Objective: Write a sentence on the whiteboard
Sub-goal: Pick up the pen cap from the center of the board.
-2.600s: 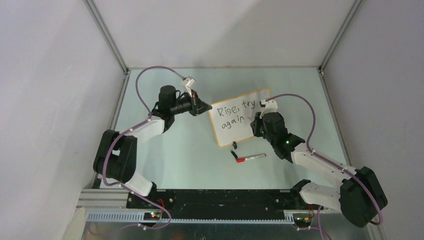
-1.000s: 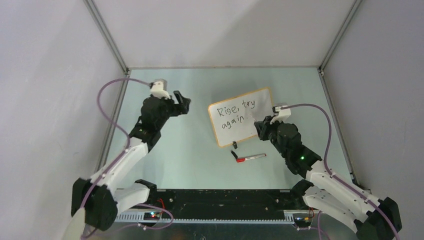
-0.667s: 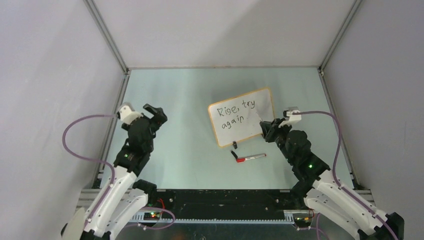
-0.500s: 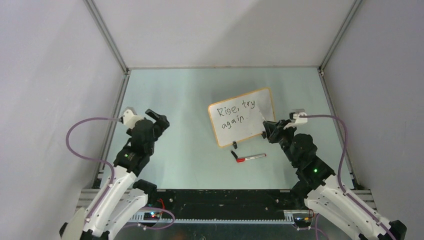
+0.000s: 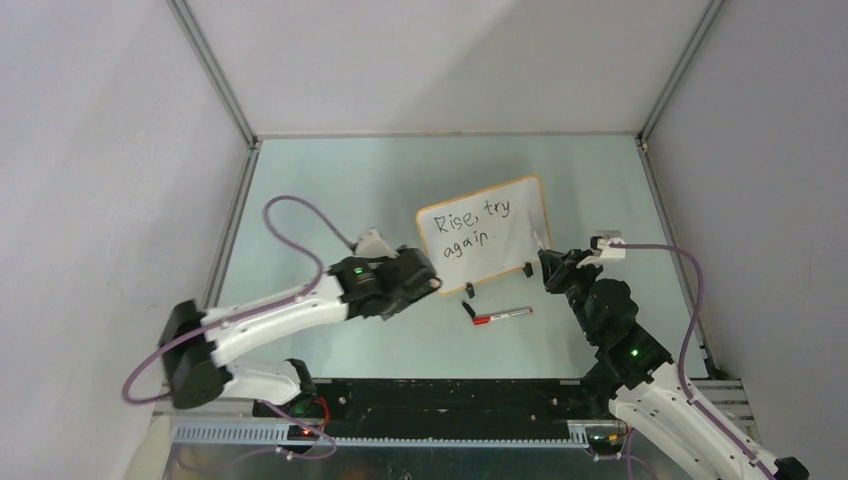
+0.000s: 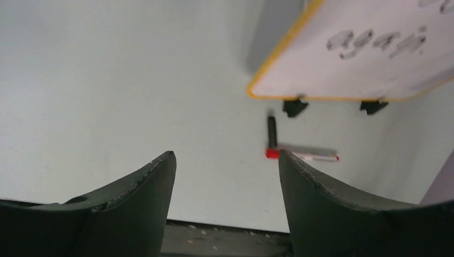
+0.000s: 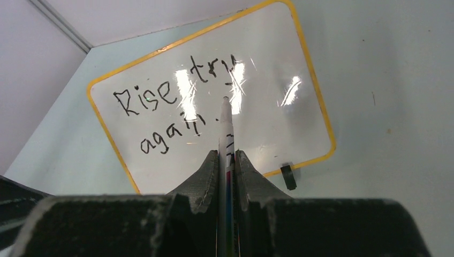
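Note:
The whiteboard (image 5: 500,250) with its thin orange frame stands tilted on two black clip feet near the middle of the table. The sentence (image 5: 477,226) on it reads "Rise, try again." in black, on two lines. My right gripper (image 5: 549,263) hovers just off the board's lower right corner, shut on a white marker (image 7: 226,128) whose tip points at the whiteboard (image 7: 278,128), a little apart from the sentence (image 7: 176,99). My left gripper (image 5: 430,283) sits open by the board's lower left corner. Nothing lies between the jaws of my left gripper (image 6: 226,155). The whiteboard (image 6: 364,59) fills that view's upper right.
A red marker (image 5: 503,315) lies on the table in front of the board, with a small black cap (image 5: 468,310) beside its left end. In the left wrist view the red marker (image 6: 305,154) and the cap (image 6: 272,130) lie just beyond my right finger. Grey walls enclose the table.
My left arm has swung from the table's left side in to the board's lower left corner. My right gripper has drawn back from the writing toward the board's lower right corner.

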Robot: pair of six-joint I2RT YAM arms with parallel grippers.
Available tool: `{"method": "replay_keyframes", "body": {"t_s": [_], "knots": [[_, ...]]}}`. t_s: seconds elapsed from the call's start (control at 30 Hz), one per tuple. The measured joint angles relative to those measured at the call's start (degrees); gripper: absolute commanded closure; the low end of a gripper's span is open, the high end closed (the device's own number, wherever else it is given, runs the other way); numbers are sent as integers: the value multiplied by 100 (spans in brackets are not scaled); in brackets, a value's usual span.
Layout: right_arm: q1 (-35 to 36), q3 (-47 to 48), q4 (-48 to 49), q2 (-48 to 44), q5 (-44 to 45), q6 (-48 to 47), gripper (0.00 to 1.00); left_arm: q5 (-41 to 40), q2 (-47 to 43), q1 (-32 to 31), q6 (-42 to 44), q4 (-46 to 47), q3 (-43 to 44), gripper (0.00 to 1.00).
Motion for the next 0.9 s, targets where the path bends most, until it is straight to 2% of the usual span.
{"method": "replay_keyframes", "body": {"t_s": [0.07,0.17,0.33,0.6,0.9], "knots": [[-28,-39,-9,-26,31,28,100,33,682,-345,-323,-129,564,31],[-50,-87,-28,-96,90,74,100,138,1346,-678,-702,-74,859,40],[-83,-168,-39,-313,136,138,100,203,2015,-960,-1141,-101,992,41],[-151,-188,-50,-479,166,153,100,-114,3008,-1139,-1342,74,1921,45],[-229,-188,-55,-505,164,179,100,-426,3764,-1211,-1620,208,2057,49]]}}
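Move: Around 14 cm to the left hand's right, 1 cm ahead and 14 cm lower, the black pen cap lies on the table. The whiteboard's near-left clip is about 15 cm right and 5 cm ahead of the hand, 13 cm lower; the red marker's middle is some 21 cm right, 1 cm back and 14 cm lower. From the right hand, which holds the pen, the cap is roughly 15 cm left, 5 cm back and 21 cm below. Sweeping to its right towards the pen cap, the left hand travels about 13 cm, fast at first and then slowing, while sinking some 8 cm. It bows back a couple of centimetres on the way and comes forward again, its wrist nearly steady. The fingers narrow from wide to about half open, touching nothing yet. ##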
